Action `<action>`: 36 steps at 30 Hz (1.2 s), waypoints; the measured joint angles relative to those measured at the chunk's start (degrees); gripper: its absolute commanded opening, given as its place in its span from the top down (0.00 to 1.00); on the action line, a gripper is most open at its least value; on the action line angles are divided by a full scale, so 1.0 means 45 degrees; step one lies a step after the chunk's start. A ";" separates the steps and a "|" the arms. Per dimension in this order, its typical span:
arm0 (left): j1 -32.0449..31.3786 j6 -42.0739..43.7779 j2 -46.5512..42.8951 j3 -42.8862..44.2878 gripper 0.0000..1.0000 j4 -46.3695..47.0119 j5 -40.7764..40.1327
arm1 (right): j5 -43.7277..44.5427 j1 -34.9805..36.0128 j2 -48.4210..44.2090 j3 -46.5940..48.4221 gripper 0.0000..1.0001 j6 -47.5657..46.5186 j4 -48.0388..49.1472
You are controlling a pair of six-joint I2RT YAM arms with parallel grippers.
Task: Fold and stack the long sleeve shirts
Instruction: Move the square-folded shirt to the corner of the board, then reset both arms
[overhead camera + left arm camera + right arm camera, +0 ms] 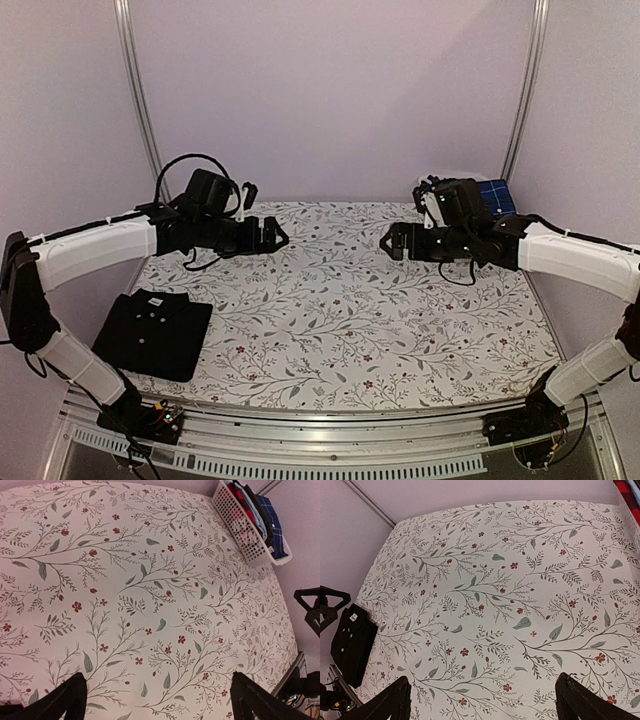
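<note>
A black collared shirt (153,333) with small pale buttons lies folded on the flowered tablecloth at the front left. The right wrist view shows it (352,645) at the left edge. My left gripper (277,236) hovers over the back left of the table, open, with nothing between its fingers (67,702). My right gripper (391,241) faces it from the back right, also open and holding nothing, its fingers (580,700) spread wide over bare cloth. Both grippers are well away from the black shirt.
A white slotted basket (245,535) stands at the back right corner with blue checked, red and dark cloth in it; from above it (495,193) sits behind the right arm. The flowered tablecloth (330,310) covers the table. Purple walls close in three sides.
</note>
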 measured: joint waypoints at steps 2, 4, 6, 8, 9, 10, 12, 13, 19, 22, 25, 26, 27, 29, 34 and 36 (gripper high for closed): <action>0.0000 0.0107 -0.0214 0.0000 0.00 0.0287 0.0058 | 0.0228 0.0267 0.0010 0.0233 0.01 0.0165 0.0316; -0.0005 0.0228 -0.0486 0.0000 0.00 0.0583 0.0136 | 0.0340 0.0384 0.0010 0.0340 0.01 0.0330 0.0675; -0.0015 0.0345 -0.0758 0.0000 0.00 0.0874 0.0146 | 0.0563 0.0413 0.0010 0.0350 0.01 0.0549 0.0996; -0.0019 0.0491 -0.0976 0.0000 0.00 0.1044 0.0092 | 0.0821 0.0413 0.0005 0.0350 0.01 0.0680 0.1146; -0.0024 0.0568 -0.1073 0.0000 0.00 0.1098 0.0010 | 0.0933 0.0413 0.0000 0.0350 0.01 0.0709 0.1224; -0.0024 0.0631 -0.1161 0.0000 0.00 0.1122 -0.0073 | 0.1117 0.0413 -0.0019 0.0350 0.01 0.0729 0.1321; -0.0024 0.0826 -0.1360 0.0000 0.00 0.1137 -0.0204 | 0.1360 0.0413 -0.0121 0.0345 0.01 0.0729 0.1428; -0.0024 0.0928 -0.1467 0.0005 0.00 0.1137 -0.0282 | 0.1520 0.0413 -0.0253 0.0345 0.01 0.0729 0.1462; -0.0024 0.1350 -0.1661 0.0447 0.00 0.1122 -0.0797 | 0.2526 0.0413 -0.1676 0.0325 0.01 0.0763 0.1700; -0.0019 0.1428 -0.1671 0.0651 0.00 0.1151 -0.0967 | 0.3055 0.0413 -0.2059 0.0578 0.01 0.0772 0.1540; -0.0019 0.1467 -0.1666 0.0695 0.00 0.1268 -0.1200 | 0.3609 0.0413 -0.2050 0.1025 0.01 0.0758 0.1287; -0.0015 0.1472 -0.1666 0.0695 0.00 0.1311 -0.1258 | 0.3827 0.0413 -0.2055 0.1132 0.01 0.0753 0.1234; 0.0000 0.1491 -0.1666 0.0699 0.00 0.1365 -0.1345 | 0.4012 0.0413 -0.2055 0.1214 0.01 0.0758 0.1190; 0.0068 0.1496 -0.1637 0.0801 0.00 0.1389 -0.1457 | 0.4284 0.0413 -0.2055 0.1263 0.01 0.0758 0.1132; 0.0180 0.1491 -0.1375 0.1137 0.00 0.1520 -0.1574 | 0.4619 0.0413 -0.2055 0.1423 0.01 0.0801 0.0879; 0.0209 0.1443 -0.1287 0.1146 0.00 0.1515 -0.1632 | 0.4619 0.0413 -0.2055 0.1433 0.01 0.0724 0.0874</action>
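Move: The square-folded shirt already lies free on the near-left corner of the board, some 31 cm to the left hand's left, about 13 cm back and 18 cm below. From the right hand the shirt is roughly 57 cm left, 12 cm back and 19 cm below. The white basket of folded clothes stands some 30 cm to the right hand's right, about 25 cm farther out and 13 cm below. The shirt is left alone while both empty, wide-open hands rise clear of the board. The left goes up about 11 cm, easing slightly forward late on, its fingers tipping up some 20 degrees. The right climbs about 14 cm, first edging left, then swinging back to the right; its fingers tip up and turn clockwise by a similar amount, and then it settles. ##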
